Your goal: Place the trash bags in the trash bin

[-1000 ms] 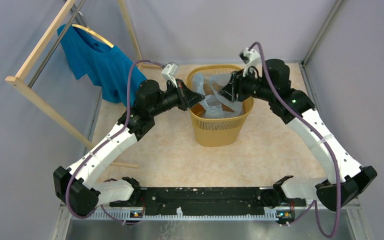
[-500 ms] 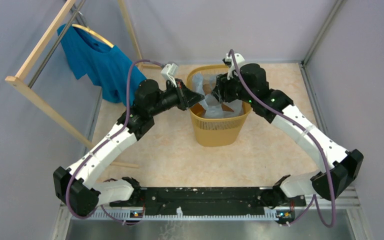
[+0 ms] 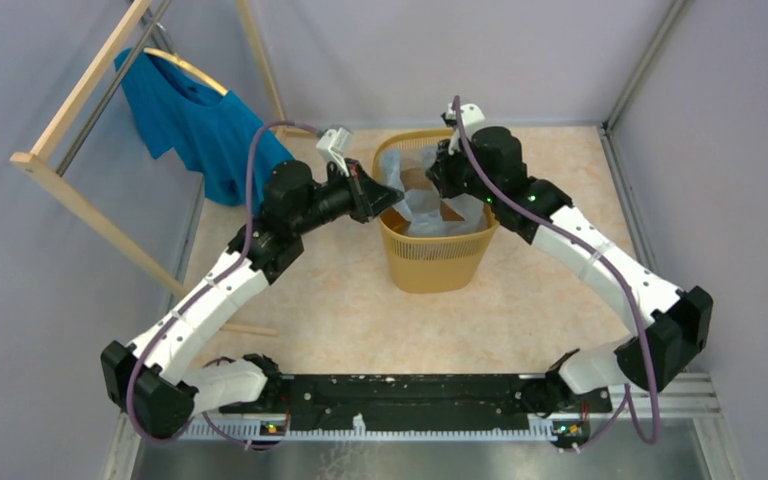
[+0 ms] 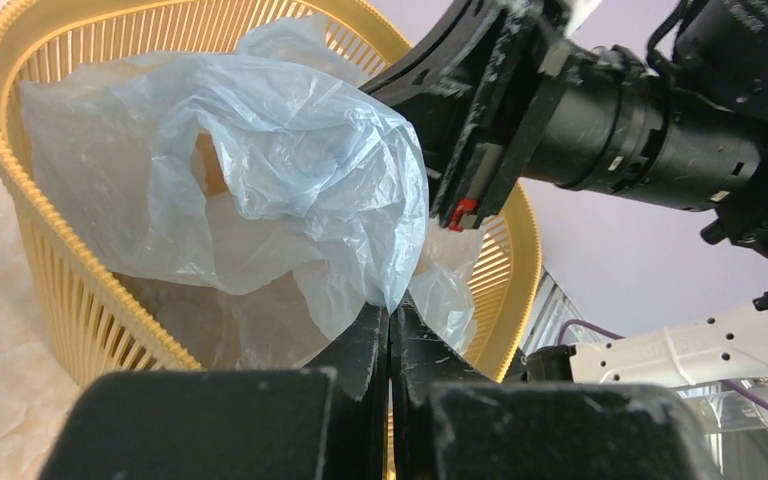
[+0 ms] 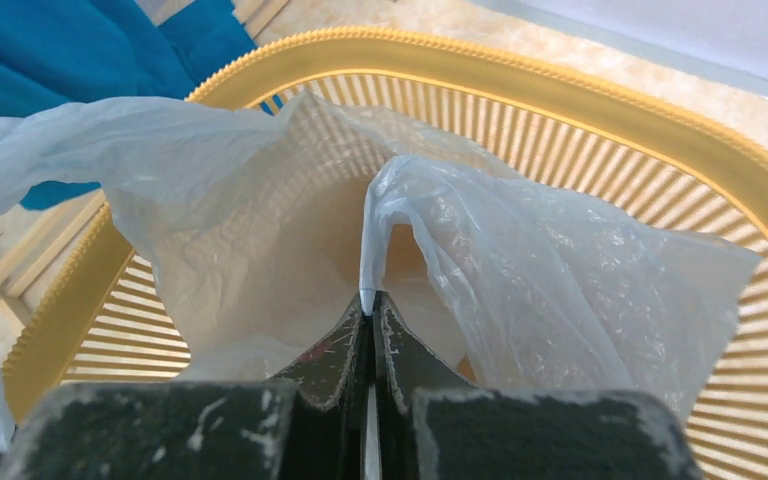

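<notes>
The yellow-orange mesh trash bin [image 3: 438, 262] stands mid-table. A pale grey-blue trash bag [image 3: 430, 212] is spread inside it and rises above the rim. At the bin's left rim my left gripper [image 3: 392, 197] is shut on a bunched fold of the bag [image 4: 280, 170], the film pinched at its tips [image 4: 390, 312]. My right gripper [image 3: 438, 180] reaches over the bin's far side and is shut on a thin edge of the bag [image 5: 540, 270] at its tips [image 5: 368, 300]. The bin's rim [image 5: 560, 85] curves behind the film. The bin's bottom is hidden by the bag.
A bright blue T-shirt [image 3: 200, 120] hangs on a hanger from a wooden rack [image 3: 80, 190] at the back left, close to the left arm. Grey enclosure walls ring the table. The right arm's wrist [image 4: 610, 120] sits close above the bin opposite my left gripper.
The right arm has swung left over the bin, and its gripper, open before, has shut on the bag's edge. The left arm has shifted only slightly, still gripping the bag.
</notes>
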Controlling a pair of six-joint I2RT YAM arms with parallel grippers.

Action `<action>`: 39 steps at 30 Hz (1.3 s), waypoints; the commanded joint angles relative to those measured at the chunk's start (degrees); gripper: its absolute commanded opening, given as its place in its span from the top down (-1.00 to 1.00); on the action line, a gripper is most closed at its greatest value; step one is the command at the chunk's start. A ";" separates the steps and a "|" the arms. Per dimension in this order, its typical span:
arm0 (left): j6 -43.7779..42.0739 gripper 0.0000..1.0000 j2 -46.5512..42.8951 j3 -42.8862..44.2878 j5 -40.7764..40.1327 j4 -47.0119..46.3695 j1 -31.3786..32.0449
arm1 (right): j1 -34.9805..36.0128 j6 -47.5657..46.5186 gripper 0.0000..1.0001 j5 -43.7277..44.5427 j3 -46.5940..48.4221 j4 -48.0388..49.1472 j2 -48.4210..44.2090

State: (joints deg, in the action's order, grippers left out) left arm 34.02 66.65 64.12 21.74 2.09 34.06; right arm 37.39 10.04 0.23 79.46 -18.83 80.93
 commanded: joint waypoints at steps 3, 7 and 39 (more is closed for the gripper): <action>-2.61 1.00 -4.75 2.23 -2.17 3.46 -0.57 | 0.07 1.65 1.00 6.18 0.43 1.63 -11.27; -2.78 1.00 -7.51 1.75 -3.03 5.55 -0.58 | 0.06 2.47 1.00 9.68 -0.98 -4.73 -18.24; -6.16 0.95 -22.05 -5.51 -16.70 23.76 -0.53 | 0.09 5.31 0.81 31.92 -13.58 -20.06 -38.27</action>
State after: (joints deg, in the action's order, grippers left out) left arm 26.37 45.04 60.12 4.43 26.33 33.71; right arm 37.36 11.79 33.26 64.49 -39.03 42.76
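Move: Both hands already pinch the trash bag, whose middle lies about 6 cm right of the left hand and 8 cm below, level in reach; from the right hand 2 cm back, 1 cm right and 6 cm below. The bin's middle is some 8 cm right, 3 cm ahead and 18 cm below the left hand; the blue shirt hangs about 30 cm left and 8 cm ahead of that hand, near its height. Hands pull the pinched bag apart and back, left 10 cm leftward, right 20 cm rightward, rising then sinking. ##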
